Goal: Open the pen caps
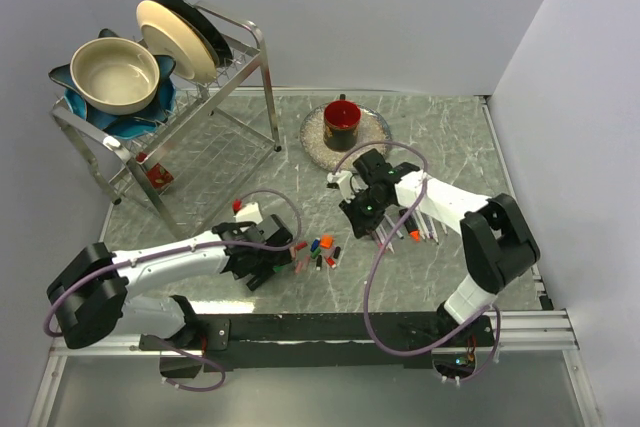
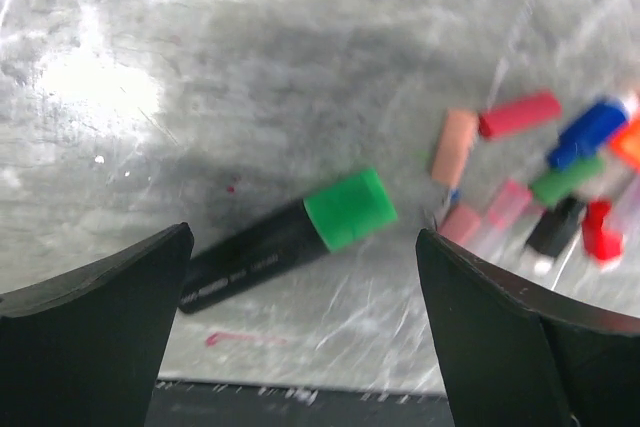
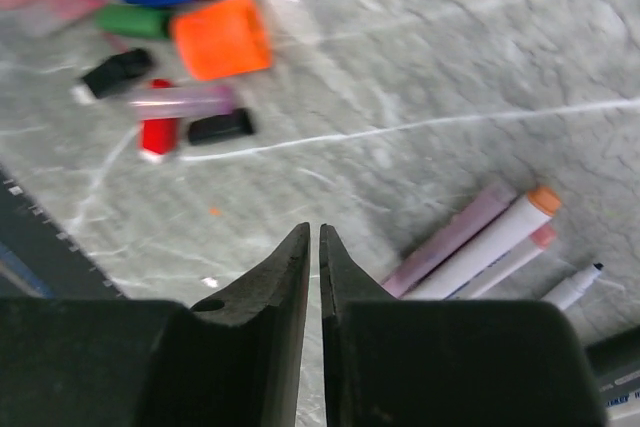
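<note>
A black marker [image 2: 250, 257] with a green cap [image 2: 348, 209] on it lies on the marble table, just ahead of my left gripper [image 2: 303, 237], which stands wide open over it with nothing between the fingers. Several loose pen caps [image 2: 540, 187], red, pink, blue, green and black, lie to its right; from above they show as a small pile [image 1: 320, 250]. My right gripper [image 3: 314, 232] hangs above bare table, its jaws a hairline apart and empty. A thick orange cap [image 3: 221, 37] lies among the caps beyond it. Uncapped pens [image 3: 480, 247] lie to its right.
A metal dish rack [image 1: 200, 127] with a bowl and plates stands at the back left. A red cup [image 1: 343, 117] sits on a speckled plate [image 1: 375, 132] at the back centre. The black rail [image 1: 350, 327] runs along the near table edge.
</note>
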Available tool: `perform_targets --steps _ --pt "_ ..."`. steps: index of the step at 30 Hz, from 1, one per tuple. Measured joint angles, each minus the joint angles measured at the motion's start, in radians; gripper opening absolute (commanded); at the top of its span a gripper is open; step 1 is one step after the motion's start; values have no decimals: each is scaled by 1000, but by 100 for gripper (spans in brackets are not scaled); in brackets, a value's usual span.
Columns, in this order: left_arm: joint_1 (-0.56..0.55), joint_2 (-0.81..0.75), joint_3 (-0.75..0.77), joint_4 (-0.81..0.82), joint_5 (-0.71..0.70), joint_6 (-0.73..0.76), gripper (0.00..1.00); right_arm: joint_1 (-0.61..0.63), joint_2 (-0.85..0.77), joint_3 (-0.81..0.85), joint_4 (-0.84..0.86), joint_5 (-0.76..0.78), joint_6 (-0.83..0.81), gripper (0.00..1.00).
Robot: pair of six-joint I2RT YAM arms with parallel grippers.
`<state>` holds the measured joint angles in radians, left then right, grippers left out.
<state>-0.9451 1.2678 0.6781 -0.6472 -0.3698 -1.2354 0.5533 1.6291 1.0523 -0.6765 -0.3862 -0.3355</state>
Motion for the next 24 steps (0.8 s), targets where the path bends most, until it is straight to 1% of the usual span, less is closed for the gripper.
perform_targets --steps 8,10,13,14,17,19,23,24 --pt "-45 -5 50 -62 34 204 99 -7 -30 0 -13 -72 -31 18" --pt "-50 2 57 -77 40 231 99 -15 -34 0 -19 -83 -34 18" --pt "-55 69 80 -97 39 257 90 -34 -56 0 -24 -103 -40 18" --pt "-56 97 84 -97 40 263 82 -45 -70 0 -26 -113 -41 18" --pt "-60 171 87 -98 50 282 72 -77 -107 0 -27 -136 -43 18" --pt "-60 172 90 -86 56 301 68 -97 -127 0 -27 -150 -45 18" --pt "-61 181 90 -76 71 319 49 -120 -143 0 -28 -169 -45 18" --pt "-62 183 91 -67 80 326 47 -122 -143 0 -28 -174 -45 18"
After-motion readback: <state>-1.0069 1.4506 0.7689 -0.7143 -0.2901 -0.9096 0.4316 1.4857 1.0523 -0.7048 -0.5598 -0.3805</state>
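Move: The black marker with the green cap lies almost under the left hand, about 2 cm back, 2 cm to its left and 3 cm below, cap end to the right and farther out. At the same level, the red cap is some 4 cm ahead and 6 cm right of this hand, and the pink cap 1 cm back and 5 cm right. From the right hand the marker is roughly 19 cm left, 9 cm back and 4 cm below. Over the black marker the left hand first eases back about 2 cm, lifting slightly and turning some 20 degrees clockwise to set its fingers across the body, then sinks around it just behind the green cap, the wide-open fingers closing to about half and seeming to touch its sides. The nearly shut, empty right hand rises about 5 cm off the table. ##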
